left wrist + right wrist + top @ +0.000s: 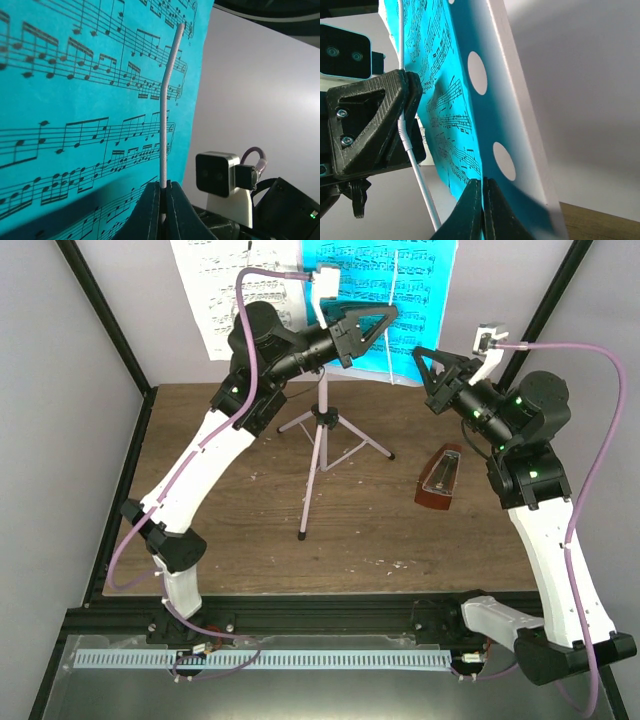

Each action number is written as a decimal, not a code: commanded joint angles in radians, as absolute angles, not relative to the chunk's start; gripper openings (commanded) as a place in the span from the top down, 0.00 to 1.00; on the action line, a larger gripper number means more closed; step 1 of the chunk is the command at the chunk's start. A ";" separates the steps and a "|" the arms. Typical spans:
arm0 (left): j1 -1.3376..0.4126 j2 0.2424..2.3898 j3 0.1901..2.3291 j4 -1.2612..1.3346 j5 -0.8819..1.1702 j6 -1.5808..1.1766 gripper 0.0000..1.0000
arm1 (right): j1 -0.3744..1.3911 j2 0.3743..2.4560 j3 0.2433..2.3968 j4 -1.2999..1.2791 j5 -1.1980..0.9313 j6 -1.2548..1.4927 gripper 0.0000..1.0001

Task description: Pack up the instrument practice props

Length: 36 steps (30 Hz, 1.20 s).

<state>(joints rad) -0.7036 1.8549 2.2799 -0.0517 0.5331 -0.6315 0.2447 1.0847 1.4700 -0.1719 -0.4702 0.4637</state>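
Observation:
The pale pink music stand (pixel 318 440) rises on its tripod at the back of the table. Its hole-dotted desk (pixel 520 100) carries a cyan music sheet (pixel 430 270) and a white music sheet (pixel 215 290). My left gripper (pixel 163 186) is shut on the stand's thin white wire page holder (pixel 165 110), in front of the cyan sheet (pixel 75 100). My right gripper (pixel 482 182) is shut on the right edge of the cyan sheet (pixel 445 100), near its lower right corner. The brown pyramid metronome (pixel 440 480) stands on the table under the right arm.
The two grippers (pixel 390 320) (pixel 420 355) hang close together in front of the stand's desk. Black frame posts (pixel 100 310) and pale walls close in the wooden table (pixel 220 530) at left, right and back.

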 commanded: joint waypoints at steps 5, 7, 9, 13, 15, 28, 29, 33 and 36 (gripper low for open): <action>-0.706 1.826 2.222 0.082 0.612 -0.556 1.00 | 0.251 1.004 1.406 -0.099 -0.381 0.460 0.99; -0.707 1.820 2.211 0.094 0.615 -0.540 1.00 | 0.252 0.989 1.390 -0.088 -0.361 0.459 0.99; -0.706 1.819 2.212 0.089 0.612 -0.530 1.00 | 0.251 0.982 1.387 -0.088 -0.350 0.457 0.99; -0.707 1.821 2.210 0.085 0.607 -0.533 1.00 | 0.252 0.935 1.351 -0.057 -0.295 0.462 0.99; -0.706 1.818 2.204 0.082 0.592 -0.539 1.00 | 0.251 0.885 1.315 -0.025 -0.226 0.465 0.99; -0.706 1.743 2.078 0.117 0.540 -0.476 0.28 | 0.251 0.564 1.157 0.040 -0.052 0.440 0.99; -0.707 1.719 2.035 0.137 0.543 -0.464 0.23 | 0.251 0.562 1.169 0.017 -0.082 0.434 0.99; -0.706 1.591 1.839 0.237 0.592 -0.454 0.14 | 0.252 0.562 1.240 -0.109 -0.243 0.393 0.99; -0.706 1.492 1.696 0.268 0.645 -0.485 0.13 | 0.251 0.547 1.260 -0.169 -0.358 0.383 0.99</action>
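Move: The left fingers are already shut on the page-holder wire. The blue sheet's middle is about 4 cm ahead of them, 2 cm to the left and 6 cm up, and the white sheet lies some 20 cm left, 3 cm ahead and 5 cm up. The right fingers already pinch the blue sheet near its lower right corner, its middle about 3 cm ahead, 8 cm left and 10 cm up. The red metronome is 4 cm back, 9 cm right and some 50 cm below the right hand. Keep the left grip on the wire, easing it about 1 cm back from the blue sheet while the right hand, still pinching the sheet's edge, draws it slowly, then fast, back about 15 cm and to the right, rising slightly, wrist swinging clockwise and tipping up some 20 degrees. With the sheet nearly out, open the left fingers wide to let go of the wire and back away, down and slightly left. ##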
